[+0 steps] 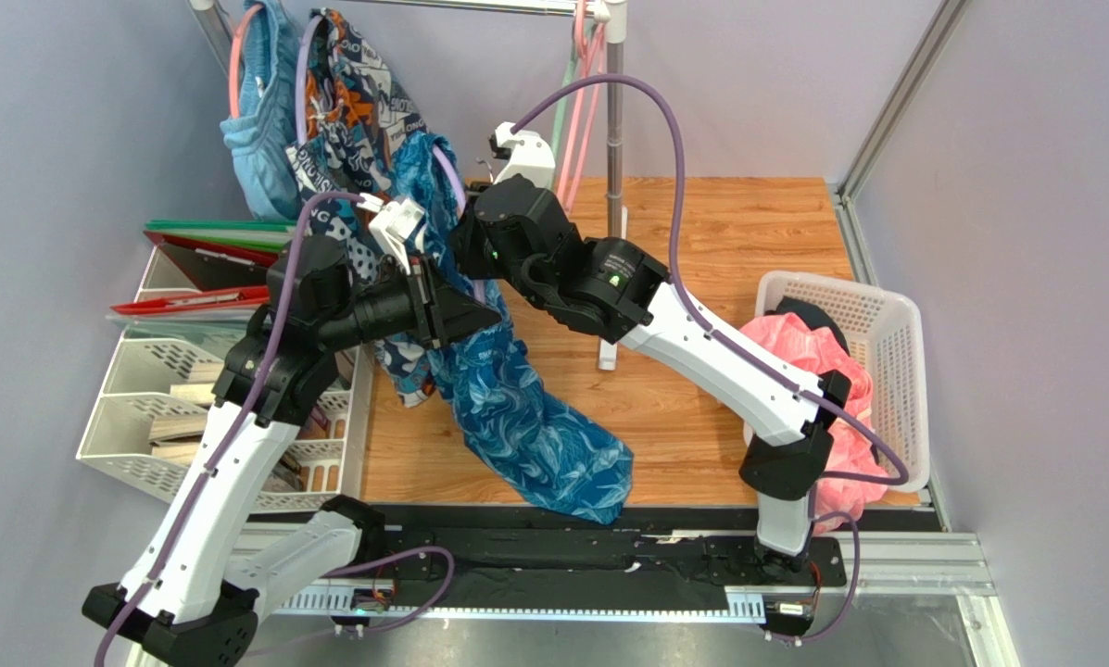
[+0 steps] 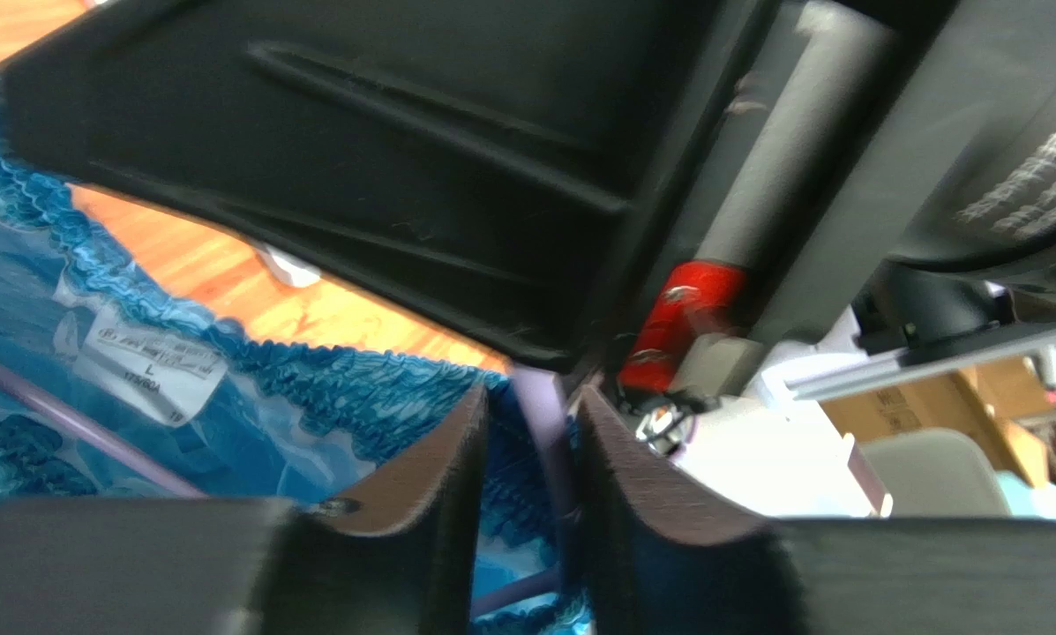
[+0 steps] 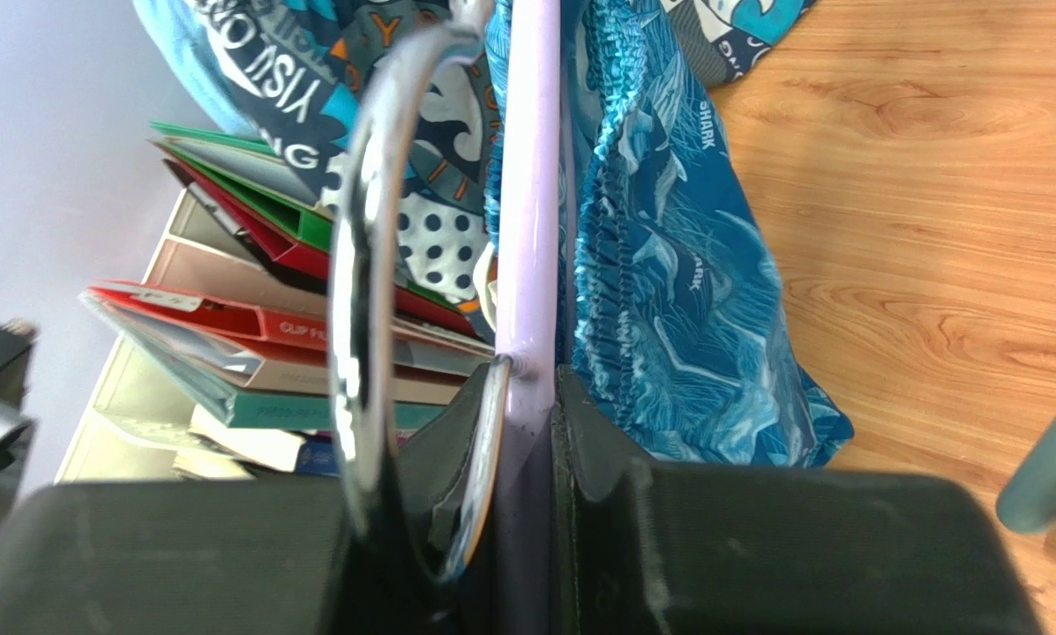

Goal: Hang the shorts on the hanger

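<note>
The shorts [image 1: 518, 403], blue-teal with a pale leafy print, hang over the wooden floor from the lavender hanger, which is mostly hidden in the top view. My right gripper [image 1: 462, 250] is shut on the hanger [image 3: 530, 199] at its neck, beside the silver hook [image 3: 361, 238]; the shorts [image 3: 666, 265] drape just right of it. My left gripper [image 1: 487, 317] is closed narrowly on the ruffled waistband of the shorts [image 2: 361, 384], with a hanger arm [image 2: 546, 423] running between its fingers. The white label [image 2: 149, 360] shows inside the waistband.
A clothes rack at the back holds the navy cartoon-print garment [image 1: 358, 97], light blue shorts [image 1: 254, 132] and pink hangers [image 1: 581, 125]; its pole [image 1: 613, 181] stands behind my grippers. White file trays [image 1: 142, 403] with folders [image 1: 212, 257] stand left. A white basket [image 1: 887, 320] of pink cloth stands right.
</note>
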`<state>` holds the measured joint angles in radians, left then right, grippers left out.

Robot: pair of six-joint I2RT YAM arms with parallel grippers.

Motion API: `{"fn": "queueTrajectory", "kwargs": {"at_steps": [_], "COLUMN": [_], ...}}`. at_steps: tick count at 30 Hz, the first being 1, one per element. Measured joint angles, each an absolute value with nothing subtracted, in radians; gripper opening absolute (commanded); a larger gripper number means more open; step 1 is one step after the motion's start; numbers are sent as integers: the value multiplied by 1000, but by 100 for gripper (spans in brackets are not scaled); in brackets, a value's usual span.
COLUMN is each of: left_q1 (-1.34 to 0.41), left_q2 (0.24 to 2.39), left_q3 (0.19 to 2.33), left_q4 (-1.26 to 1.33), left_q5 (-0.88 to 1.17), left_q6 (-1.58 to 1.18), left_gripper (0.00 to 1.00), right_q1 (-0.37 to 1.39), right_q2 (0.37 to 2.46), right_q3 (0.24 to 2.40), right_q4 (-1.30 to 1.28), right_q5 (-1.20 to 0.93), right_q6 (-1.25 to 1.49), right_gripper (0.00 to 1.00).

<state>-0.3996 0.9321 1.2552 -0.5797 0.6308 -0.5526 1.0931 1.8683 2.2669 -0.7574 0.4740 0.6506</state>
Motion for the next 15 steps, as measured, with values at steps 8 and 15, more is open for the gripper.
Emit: {"fn": "queueTrajectory", "kwargs": {"at_steps": [8, 15], "left_q1": [-387, -340], "left_q2": [935, 958], "left_q3": [1260, 1273], "left_q4": [-594, -548], "left_q5": [628, 760], "left_q6": [-626, -747], "left_gripper": [0, 0], "right_q1": [1094, 1095], "right_q2": [1880, 1848], "right_q3": [2267, 2246], "right_q4": [-726, -640], "right_q5": [492, 505], "right_q6": [624, 542], "right_gripper": [34, 89]}}
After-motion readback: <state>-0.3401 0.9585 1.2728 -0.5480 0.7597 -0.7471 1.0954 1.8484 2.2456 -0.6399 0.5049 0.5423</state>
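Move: The near arm of the lavender hanger lies between the left hand's part-open fingers, level with the tips; the hanger's neck is some 8 cm ahead of them and 4 cm left, while most of the shorts hangs about 15 cm below, 3 cm back and 2 cm right. For the right hand, which already pinches the hanger, the neck is some 2 cm ahead and 1 cm left; the spare hangers stand roughly 14 cm ahead and 15 cm to its right. Almost in place at first, the left hand shuts its fingers on the near arm of the lavender hanger beside the shorts' waistband, then keeps that pinch while rising about 1.5 cm and rolling some 10 degrees around its finger line. Once the left grip is closed, the right hand spreads its fingers wide, letting go of the hanger near the neck, and rises about 3 cm with its tips tilting slightly up, the bar still between the open fingers. ##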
